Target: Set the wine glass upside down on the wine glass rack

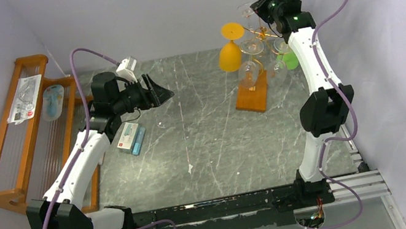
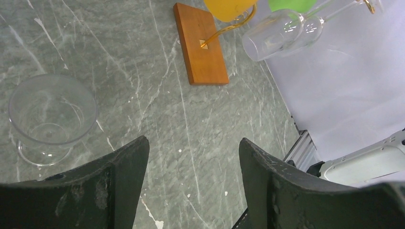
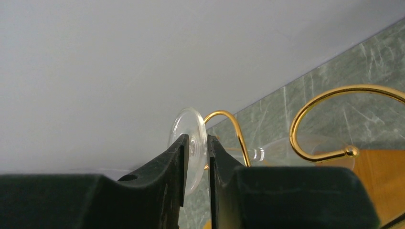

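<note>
The wine glass rack (image 1: 262, 33), gold wire scrolls on an orange-brown wooden base (image 1: 252, 95), stands at the back right; the left wrist view shows that base (image 2: 200, 45). A clear wine glass hangs upside down from a gold scroll arm (image 3: 235, 125), and its round foot (image 3: 192, 125) sits between the fingers of my right gripper (image 3: 196, 143). Those jaws stand slightly apart, with thin gaps beside the foot. The same gripper (image 1: 260, 8) is high at the rack's top. My left gripper (image 2: 193, 143) is wide open and holds nothing, hovering over the table at the left (image 1: 163, 94).
An orange glass (image 1: 230, 51), a green one (image 1: 288, 61) and clear ones (image 1: 249, 73) hang on the rack. Another clear glass (image 2: 52, 114) stands upright on the table below my left gripper. A small box (image 1: 128, 136) and a large slatted wooden rack (image 1: 12, 140) lie left. Walls are close behind and right.
</note>
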`<state>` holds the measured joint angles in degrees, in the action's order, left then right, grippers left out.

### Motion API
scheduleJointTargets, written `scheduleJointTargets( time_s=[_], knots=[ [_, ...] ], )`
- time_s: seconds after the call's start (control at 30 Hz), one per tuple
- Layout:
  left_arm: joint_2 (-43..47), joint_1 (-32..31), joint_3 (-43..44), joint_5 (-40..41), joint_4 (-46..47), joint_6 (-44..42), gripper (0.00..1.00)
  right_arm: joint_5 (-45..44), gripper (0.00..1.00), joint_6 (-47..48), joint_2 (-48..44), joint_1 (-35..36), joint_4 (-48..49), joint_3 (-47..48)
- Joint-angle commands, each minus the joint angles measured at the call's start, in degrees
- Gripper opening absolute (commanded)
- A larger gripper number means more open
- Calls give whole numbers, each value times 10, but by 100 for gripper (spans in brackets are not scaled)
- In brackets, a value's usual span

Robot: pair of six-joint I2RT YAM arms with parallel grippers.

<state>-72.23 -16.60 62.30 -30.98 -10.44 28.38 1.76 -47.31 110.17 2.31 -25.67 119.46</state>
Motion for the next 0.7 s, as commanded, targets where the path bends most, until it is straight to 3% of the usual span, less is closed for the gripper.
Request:
scheduleJointTargets(
  time_s=[0.0,0.23,0.5,0.67],
  knots=[
    [1,-2,17,11,-11,-12,73,5,23,11,17,-2,-6,18],
    [1,-2,17,11,-11,-12,73,6,23,13,25,-2,-9,20],
    [6,-1,26,16,-16,-13,73,-7,52,15,11,-2,-8,19],
    [10,-1,29,20,-21,-15,73,-16,63,19,0,-2,-14,24]
  ],
)
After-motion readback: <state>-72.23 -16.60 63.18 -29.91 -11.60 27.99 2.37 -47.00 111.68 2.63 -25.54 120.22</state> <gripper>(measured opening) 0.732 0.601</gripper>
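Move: The clear wine glass already hangs upside down at the rack's far hook, its foot between the right fingertips, its middle about 8 cm below and 2 cm left of them. The rack's centre is some 11 cm back, 2 cm right and slightly lower; the orange glass hangs about 8 cm back, 7 cm left and 8 cm lower. From the left hand the clear glass is about 24 cm ahead, 29 cm right, near its height. The glass's foot is first lowered towards the hook, the right hand sinking about 2 cm and easing slightly forward with its small finger gap kept. Then the fingers spread from a quarter to over half open, one above the foot and one on the stem side, while the hand rises again by about 1 cm, its aim almost unchanged. ##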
